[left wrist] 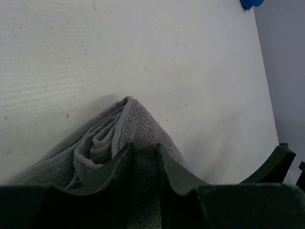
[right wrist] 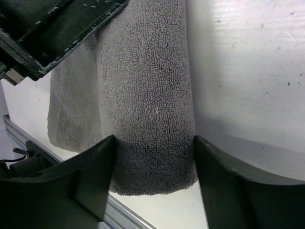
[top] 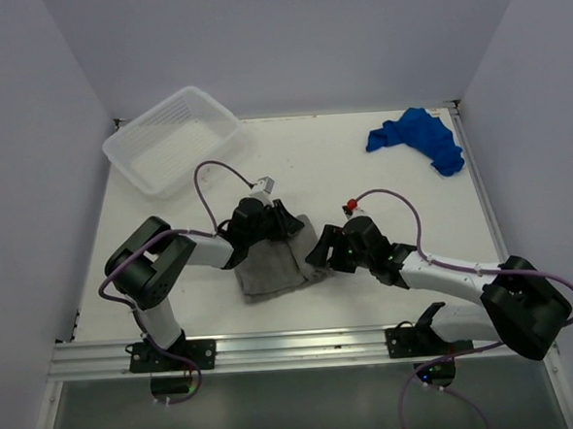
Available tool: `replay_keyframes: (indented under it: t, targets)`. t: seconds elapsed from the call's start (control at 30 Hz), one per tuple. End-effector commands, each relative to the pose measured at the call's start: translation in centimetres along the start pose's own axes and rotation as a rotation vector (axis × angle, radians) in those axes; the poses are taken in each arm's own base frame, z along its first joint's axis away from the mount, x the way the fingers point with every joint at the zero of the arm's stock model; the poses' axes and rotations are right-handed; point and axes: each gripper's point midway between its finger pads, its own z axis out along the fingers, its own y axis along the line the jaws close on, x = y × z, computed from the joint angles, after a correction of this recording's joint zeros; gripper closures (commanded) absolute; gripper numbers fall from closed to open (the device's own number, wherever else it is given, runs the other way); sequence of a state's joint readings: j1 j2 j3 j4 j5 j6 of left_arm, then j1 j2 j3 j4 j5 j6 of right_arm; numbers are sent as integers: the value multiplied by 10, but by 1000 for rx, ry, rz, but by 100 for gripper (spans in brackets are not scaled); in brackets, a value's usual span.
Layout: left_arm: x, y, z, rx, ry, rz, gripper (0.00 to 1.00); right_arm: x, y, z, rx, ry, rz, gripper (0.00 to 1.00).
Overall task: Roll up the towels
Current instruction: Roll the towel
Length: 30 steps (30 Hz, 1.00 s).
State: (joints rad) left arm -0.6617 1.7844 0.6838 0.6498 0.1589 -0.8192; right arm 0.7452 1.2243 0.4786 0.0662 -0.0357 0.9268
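Note:
The grey towel (top: 270, 269) lies partly rolled near the table's front, between my two grippers. My left gripper (top: 285, 224) is at its far end, and its jaws (left wrist: 145, 150) are shut on a thick fold of the grey towel (left wrist: 138, 124). My right gripper (top: 318, 247) is open at the roll's right side. In the right wrist view its fingers (right wrist: 153, 143) stand wide on either side of the rolled end of the grey towel (right wrist: 147, 95). The blue towel (top: 418, 138) lies crumpled at the far right corner, and a bit of it (left wrist: 250, 4) shows in the left wrist view.
A translucent white ribbed basket (top: 172, 139) sits at the far left corner. A metal rail (top: 295, 345) runs along the table's near edge, just beyond the roll's end. White walls enclose the table on three sides. The left gripper's body (right wrist: 52, 33) fills the right wrist view's top left.

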Motion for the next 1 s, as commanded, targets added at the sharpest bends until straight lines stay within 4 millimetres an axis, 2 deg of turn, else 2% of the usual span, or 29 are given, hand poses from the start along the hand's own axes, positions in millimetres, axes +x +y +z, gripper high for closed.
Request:
replay_keyframes:
  t: [0.0, 0.1, 0.13, 0.33, 0.43, 0.5, 0.53, 0.57, 0.6, 0.67, 0.73, 0.83, 0.87, 0.93, 0.97]
  targets:
    - [44, 51, -15, -174, 124, 7, 69, 7, 10, 5, -84, 20, 53, 35]
    - [43, 51, -16, -177, 122, 16, 69, 13, 6, 6, -82, 33, 55, 46]
    - [42, 52, -17, -182, 122, 21, 69, 13, 5, 5, -82, 31, 52, 53]
    - [37, 48, -16, -176, 115, 31, 69, 8, 5, 1, -78, 14, 16, 75]
    - [29, 41, -15, -167, 103, 40, 69, 2, -3, -2, -24, -9, -52, 83]
    - [21, 36, -15, -169, 89, 53, 69, -4, -9, -7, 47, -46, -157, 89]
    - [15, 31, -13, -170, 86, 63, 69, -7, -14, -10, 97, -68, -206, 90]
    - [8, 26, -14, -163, 74, 69, 69, 2, -17, -13, 130, -50, -294, 91]
    - [2, 22, -13, -158, 62, 73, 69, -8, -19, -14, 182, -104, -332, 91]
    - [-13, 8, -14, -137, 40, 86, 69, -2, -18, -18, 231, -110, -414, 91]
    - [-25, -1, -15, -137, 14, 96, 69, -8, -28, -19, 319, -151, -457, 95]
    - [-39, -14, -23, -113, -22, 97, 69, -9, -29, -25, 407, -208, -555, 96]
    - [-45, -21, -27, -97, -38, 99, 69, -12, -23, -27, 422, -231, -584, 96]
    - [-46, -27, -30, -80, -42, 91, 69, -12, -25, -29, 497, -256, -669, 96]
    - [-48, -32, -33, -63, -45, 90, 69, -15, -17, -29, 505, -273, -679, 96]
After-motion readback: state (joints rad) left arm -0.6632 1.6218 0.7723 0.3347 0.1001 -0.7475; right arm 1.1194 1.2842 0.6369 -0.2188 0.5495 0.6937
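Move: The rolled part of the gray towel runs away from the right hand. Its near end sits between that hand's open fingers, about 1 cm back, 1 cm to the left and 2 cm lower; its far end lies some 10 cm ahead and 5 cm left. The left hand already has that far end between its fingers, within about 1 cm. The towel's flat part is centered roughly 15 cm left of the right hand and 2 cm back. Sinking about 1 cm, the right hand closes its wide-open fingers on the near end of the roll and pinches it, then rolls some 35 degrees, its left side dipping and its fingers steepening, while drawing back a centimeter or so. The left hand keeps its hold on the far end and late on lifts about 3.5 cm, tilting slightly. ##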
